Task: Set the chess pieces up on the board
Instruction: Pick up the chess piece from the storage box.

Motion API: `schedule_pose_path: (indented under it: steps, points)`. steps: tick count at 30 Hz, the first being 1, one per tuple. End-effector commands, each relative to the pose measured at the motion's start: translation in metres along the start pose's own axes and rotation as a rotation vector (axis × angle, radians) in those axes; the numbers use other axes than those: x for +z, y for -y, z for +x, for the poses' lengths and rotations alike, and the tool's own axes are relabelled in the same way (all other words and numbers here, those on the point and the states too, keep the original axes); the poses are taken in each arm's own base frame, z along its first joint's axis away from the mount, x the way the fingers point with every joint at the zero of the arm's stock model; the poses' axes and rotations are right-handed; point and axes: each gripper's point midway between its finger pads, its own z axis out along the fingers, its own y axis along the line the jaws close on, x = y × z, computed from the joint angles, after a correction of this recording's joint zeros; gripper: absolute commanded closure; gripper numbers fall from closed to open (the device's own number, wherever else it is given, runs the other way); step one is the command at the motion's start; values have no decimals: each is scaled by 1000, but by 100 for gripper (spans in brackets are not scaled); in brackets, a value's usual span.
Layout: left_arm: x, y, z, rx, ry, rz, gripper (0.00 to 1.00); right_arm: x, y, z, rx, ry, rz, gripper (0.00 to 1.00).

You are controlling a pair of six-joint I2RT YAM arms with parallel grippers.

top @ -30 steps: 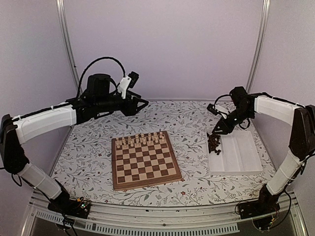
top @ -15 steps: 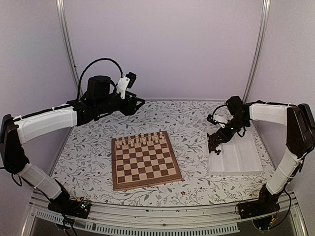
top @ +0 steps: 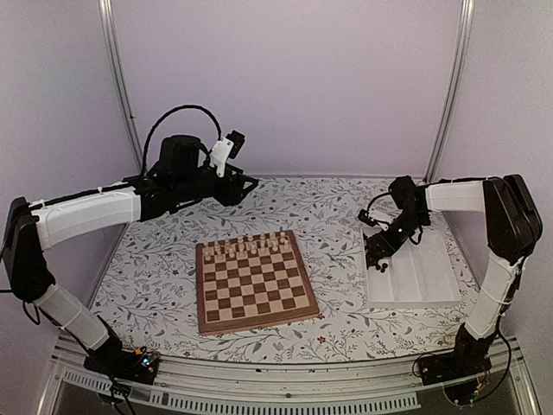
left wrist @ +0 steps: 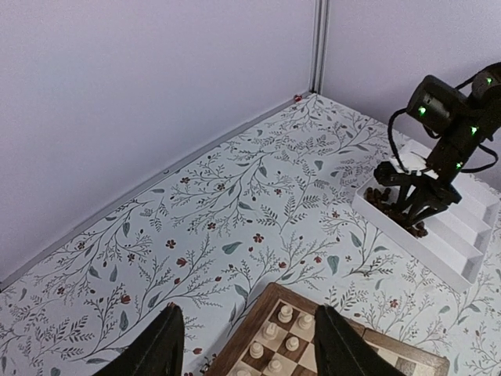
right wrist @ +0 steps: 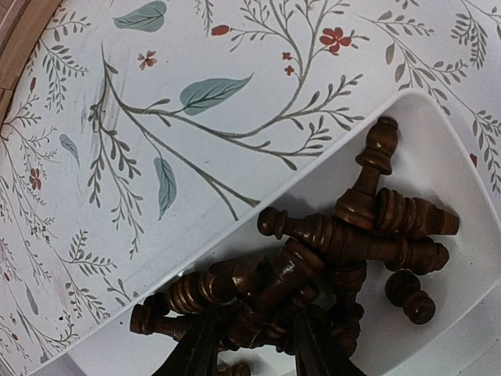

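The board (top: 251, 298) lies mid-table, and no dark piece stands on it. The dark chess pieces (top: 374, 252) lie heaped in the far-left corner of a white tray (top: 423, 277). My right gripper (top: 377, 249) is low in that heap. In the right wrist view its fingers stand apart on either side of tumbled chess pieces (right wrist: 344, 235), so the right gripper (right wrist: 254, 348) is open. My left gripper (top: 246, 183) hovers open and empty beyond the middle of the board's far edge. The left wrist view shows the board's far-right corner ahead of the left gripper (left wrist: 250, 348).
Pale cream chessmen (top: 251, 245) fill the board's two far rows and also appear as pale chessmen (left wrist: 286, 329). The tray (left wrist: 454, 243) has several long compartments. A floral cloth (top: 155, 277) covers the table. Walls close in at the back and sides.
My right gripper has dropped down, from above the tray's far edge into the heap of dark pieces. The left arm has shifted only slightly.
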Motion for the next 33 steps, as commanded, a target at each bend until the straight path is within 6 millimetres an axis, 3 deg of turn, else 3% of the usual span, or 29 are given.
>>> schedule_pose_path:
  steps: [1,5,9,13,17,25,33]
  points:
    - [3,4,-9,21,11,4,42,5,-3,-3,23,-3,-35,63]
    - [4,6,-10,23,10,12,42,10,-7,1,27,-21,-50,63]
    - [4,8,-10,25,10,16,42,9,-6,1,31,-17,-37,71]
    - [7,12,-7,26,3,27,42,-4,-7,3,25,-17,-7,85]
    - [9,25,-5,26,-1,77,42,-35,-14,1,0,25,24,91]
    - [20,88,10,69,-22,287,45,-80,-33,-1,-53,114,34,95]
    - [23,179,15,-9,-11,661,44,-139,-112,-23,-280,327,-226,94]
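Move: The dark chess piece to be taken lies on top of the pile, almost between the right fingertips: about 1 cm ahead, 1 cm left and 1 cm below. Crossed dark pieces lie some 6 cm ahead and 1 cm left; a small dark pawn is about 6 cm ahead and 2 cm right. The chess board's middle is roughly 31 cm left and 7 cm back. From the left hand, the dark chess piece is about 34 cm right, 2 cm back and 25 cm below. The dark chess piece is pinched near its narrow end as the right hand eases down barely 1 cm and shuts its part-open fingers, then is carried about 11 cm up and 5 cm back out of the storage box, the wrist tilting slightly. Late on, the left hand swings some 10 cm right, 8 cm back and 4 cm down, turning clockwise, fingers open and empty. ##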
